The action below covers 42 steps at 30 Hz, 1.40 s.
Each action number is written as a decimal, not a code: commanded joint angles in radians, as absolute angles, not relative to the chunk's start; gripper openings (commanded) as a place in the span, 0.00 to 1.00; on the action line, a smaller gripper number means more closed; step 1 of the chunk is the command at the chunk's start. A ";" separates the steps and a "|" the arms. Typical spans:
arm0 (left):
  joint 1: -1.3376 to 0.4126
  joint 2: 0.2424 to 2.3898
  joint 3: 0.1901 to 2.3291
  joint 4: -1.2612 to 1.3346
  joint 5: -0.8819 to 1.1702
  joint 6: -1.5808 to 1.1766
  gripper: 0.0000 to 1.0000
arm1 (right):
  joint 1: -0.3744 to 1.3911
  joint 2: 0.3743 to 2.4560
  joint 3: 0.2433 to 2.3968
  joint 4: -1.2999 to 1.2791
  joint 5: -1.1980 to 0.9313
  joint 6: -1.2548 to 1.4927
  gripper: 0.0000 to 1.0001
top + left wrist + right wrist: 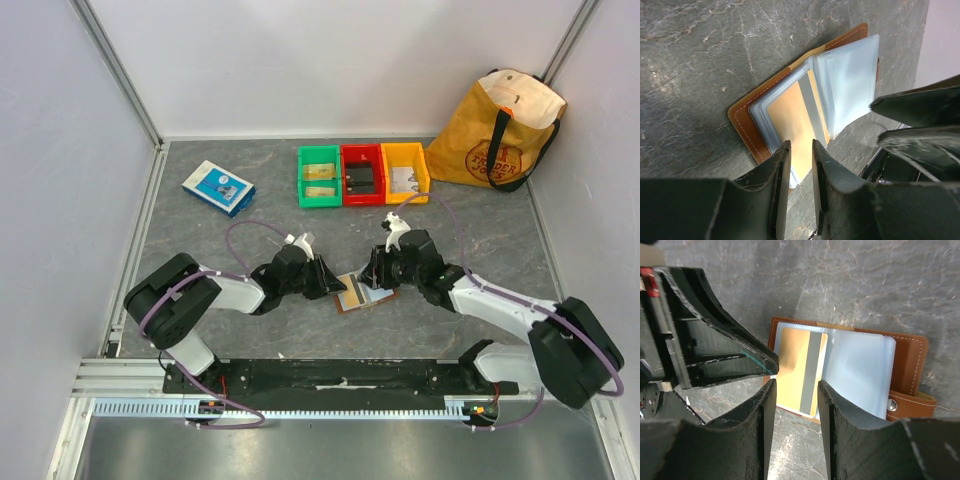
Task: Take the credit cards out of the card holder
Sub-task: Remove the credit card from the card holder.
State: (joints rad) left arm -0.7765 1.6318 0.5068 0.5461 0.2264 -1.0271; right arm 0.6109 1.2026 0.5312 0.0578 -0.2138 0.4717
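The brown leather card holder (366, 294) lies open on the grey table between my two grippers, its pale blue plastic sleeves showing. A tan-gold credit card (792, 365) with a grey band sits in the left sleeve, and also shows in the left wrist view (790, 120). My left gripper (335, 284) has its jaws a little apart, empty, at the card holder's (747, 125) left edge, over the card's end. My right gripper (373, 272) is open and empty at the card holder's (910, 360) far edge, its tips (796, 385) just short of the card.
A blue-and-white flat box (218, 187) lies at the back left. Green (319, 176), red (361, 174) and yellow (405, 172) bins stand at the back middle. A yellow tote bag (497, 130) leans in the back right corner. Walls close in three sides.
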 commanded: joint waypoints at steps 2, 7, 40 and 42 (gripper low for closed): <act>-0.781 1.614 0.495 0.477 0.179 -0.982 0.31 | 0.585 1.307 0.508 0.146 -0.281 0.503 0.45; -0.781 1.605 0.497 0.463 0.170 -0.980 0.31 | 0.554 1.351 0.476 0.115 -0.219 0.512 0.44; -0.770 1.456 0.431 0.364 0.094 -0.954 0.34 | 0.564 1.566 0.494 0.340 -0.560 0.564 0.25; -0.765 1.430 0.417 0.354 0.091 -0.956 0.34 | 0.583 1.581 0.495 0.374 -0.575 0.586 0.19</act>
State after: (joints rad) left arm -0.7727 1.4887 0.4400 0.3759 0.1184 -0.9859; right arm 0.5549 1.5375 0.4835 0.3153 -0.5030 0.5488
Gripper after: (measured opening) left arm 0.337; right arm 0.228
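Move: The gold-and-grey card in its sleeve lies about 3 cm left of the right hand, some 2 cm nearer the base and 7 cm below. From the left hand it is about 3 cm to the right, level in reach and roughly 2 cm below. The clear sleeve lies some 6 cm to the card's right, about 3 cm right of the right hand and 1 cm back from it. The right hand sinks about 5.5 cm beside the card's right edge, drifting a little right, then works some 4 cm left, easing up slightly before dipping again, while its fingers tip down by about 15 degrees and narrow from half open to a small gap, ending on that edge where the clear sleeve begins. The left hand draws slowly off left by nearly 4 cm and slightly down, its fingers keeping their small opening, away from the card to the holder's outer left margin. ##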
